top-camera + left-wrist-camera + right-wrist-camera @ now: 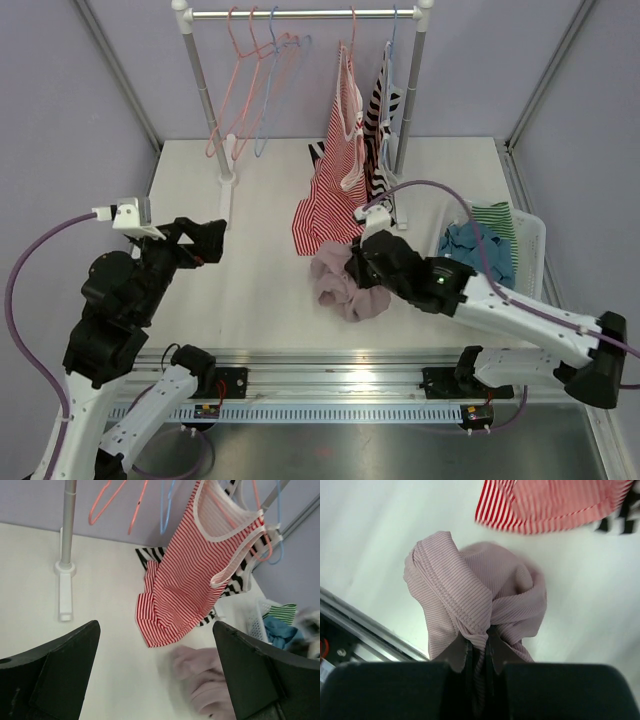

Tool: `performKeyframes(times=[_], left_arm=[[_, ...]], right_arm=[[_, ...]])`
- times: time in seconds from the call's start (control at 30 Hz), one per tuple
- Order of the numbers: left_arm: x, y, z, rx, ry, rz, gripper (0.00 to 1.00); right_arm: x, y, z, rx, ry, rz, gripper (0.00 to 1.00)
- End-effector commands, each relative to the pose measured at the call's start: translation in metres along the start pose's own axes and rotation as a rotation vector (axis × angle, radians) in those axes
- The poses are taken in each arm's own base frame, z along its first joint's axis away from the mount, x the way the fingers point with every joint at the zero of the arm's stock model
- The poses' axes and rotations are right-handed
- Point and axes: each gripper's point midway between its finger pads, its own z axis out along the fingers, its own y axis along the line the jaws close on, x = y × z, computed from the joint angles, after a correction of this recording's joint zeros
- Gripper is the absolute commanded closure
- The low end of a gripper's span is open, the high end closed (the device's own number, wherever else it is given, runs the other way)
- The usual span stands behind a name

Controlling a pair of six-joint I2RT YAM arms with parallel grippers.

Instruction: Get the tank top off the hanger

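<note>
A red-and-white striped tank top (335,170) hangs from a pink hanger (352,30) on the rack rail (300,14), its hem trailing on the table; it also shows in the left wrist view (200,570) and the right wrist view (545,505). Below it a crumpled mauve ribbed garment (340,280) hangs from my right gripper. My right gripper (368,268) is shut on a fold of that mauve garment (470,600), the cloth pinched between its fingertips (480,645). My left gripper (215,240) hovers open over the left of the table, its jaws (155,675) holding nothing.
A black-and-white striped garment (385,110) hangs behind the red one. Several empty hangers (255,80) hang at the rail's left. The rack's left post and foot (228,190) stand near my left gripper. A white basket (530,240) with clothes sits at the right.
</note>
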Motion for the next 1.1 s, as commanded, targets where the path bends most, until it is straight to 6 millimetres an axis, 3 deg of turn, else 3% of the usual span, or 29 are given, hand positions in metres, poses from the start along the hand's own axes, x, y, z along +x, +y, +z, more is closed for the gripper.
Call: performKeyframes(times=[0.0, 0.03, 0.1, 0.13, 0.2, 0.23, 0.37, 0.4, 0.5, 0.53, 0.6, 0.7, 0.73, 0.8, 0.83, 0.87, 0.9, 0.93, 1.0, 1.03, 1.07], left_arm=[[0.015, 0.016, 0.003, -0.063, 0.025, 0.044, 0.01], [0.023, 0.020, 0.006, -0.075, 0.043, 0.053, 0.01], [0.028, 0.024, 0.006, -0.085, 0.050, 0.073, 0.01], [0.029, 0.028, 0.006, -0.103, 0.047, 0.076, 0.01], [0.034, 0.031, 0.008, -0.111, 0.050, 0.082, 0.01], [0.038, 0.032, 0.009, -0.112, 0.058, 0.085, 0.01], [0.040, 0.024, 0.011, -0.074, 0.068, 0.069, 0.01], [0.038, 0.022, 0.011, -0.064, 0.067, 0.057, 0.01], [0.032, 0.013, 0.010, -0.029, 0.050, 0.022, 0.01], [0.030, 0.011, 0.008, -0.019, 0.041, 0.012, 0.01], [0.025, 0.004, 0.005, 0.015, 0.033, 0.006, 0.01], [0.025, -0.003, 0.006, 0.045, 0.058, 0.008, 0.01], [0.020, -0.007, 0.006, 0.054, 0.055, 0.002, 0.01], [0.017, -0.013, 0.010, 0.068, 0.074, -0.012, 0.01], [0.005, -0.022, 0.007, 0.099, 0.062, -0.018, 0.01], [-0.001, -0.028, 0.006, 0.118, 0.060, -0.025, 0.01], [-0.002, -0.035, 0.011, 0.141, 0.076, -0.028, 0.01], [-0.015, -0.040, 0.010, 0.154, 0.052, -0.032, 0.01], [-0.018, -0.050, 0.021, 0.181, 0.072, -0.044, 0.01], [-0.029, -0.057, 0.023, 0.197, 0.060, -0.049, 0.01], [-0.032, -0.062, 0.028, 0.209, 0.059, -0.054, 0.01]], right_arm=[[-0.050, -0.039, -0.059, 0.168, -0.152, 0.000, 1.00], [-0.069, -0.048, -0.076, 0.218, -0.209, 0.019, 1.00], [-0.074, -0.069, -0.102, 0.303, -0.216, 0.007, 1.00], [-0.092, -0.080, -0.121, 0.365, -0.274, 0.028, 1.00], [-0.094, -0.102, -0.142, 0.475, -0.271, 0.012, 1.00], [-0.108, -0.115, -0.160, 0.551, -0.329, 0.040, 1.00], [-0.112, -0.166, -0.189, 0.780, -0.327, 0.072, 1.00], [-0.111, -0.190, -0.196, 0.863, -0.321, 0.123, 1.00], [-0.102, -0.219, -0.186, 0.909, -0.278, 0.166, 1.00], [-0.091, -0.234, -0.179, 0.919, -0.233, 0.203, 1.00], [-0.090, -0.238, -0.153, 0.833, -0.214, 0.262, 1.00], [-0.062, -0.269, -0.106, 0.801, -0.120, 0.379, 1.00], [-0.040, -0.272, -0.087, 0.779, -0.056, 0.420, 1.00], [-0.016, -0.290, -0.067, 0.822, 0.008, 0.467, 1.00], [0.003, -0.294, -0.060, 0.846, 0.047, 0.482, 0.98], [0.011, -0.297, -0.056, 0.863, 0.065, 0.489, 0.90], [0.017, -0.299, -0.057, 0.883, 0.075, 0.496, 0.52], [0.021, -0.299, -0.058, 0.893, 0.073, 0.511, 0.37], [0.012, -0.300, -0.073, 0.922, 0.025, 0.520, 0.18], [0.006, -0.297, -0.086, 0.927, -0.006, 0.520, 0.01], [-0.002, -0.295, -0.094, 0.926, -0.036, 0.522, 0.00]])
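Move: The right hand holds the bunched mauve tank top above the table, and the basket it goes to lies about 33 cm to its right and 2 cm farther out, its middle some 14 cm lower. In the basket the teal tank top shows roughly 30 cm right of the hand and 5 cm ahead, while the red-striped tank top still hangs some 18 cm ahead and 4 cm left, slightly above. From the empty left hand the basket is about 60 cm right, 2 cm ahead and 33 cm below. Keeping its pinch on the mauve tank top, the right hand swings about 30 cm right and some 7 cm forward over to the basket, first rising about 15 cm, then sinking about 20 cm into or just over it while turning some 55 degrees clockwise, and only at the bottom do its fingers spread wide and let go. The left hand, open and empty, sinks about 6 cm, holds there, then climbs some 8 cm while easing 4 cm right. ##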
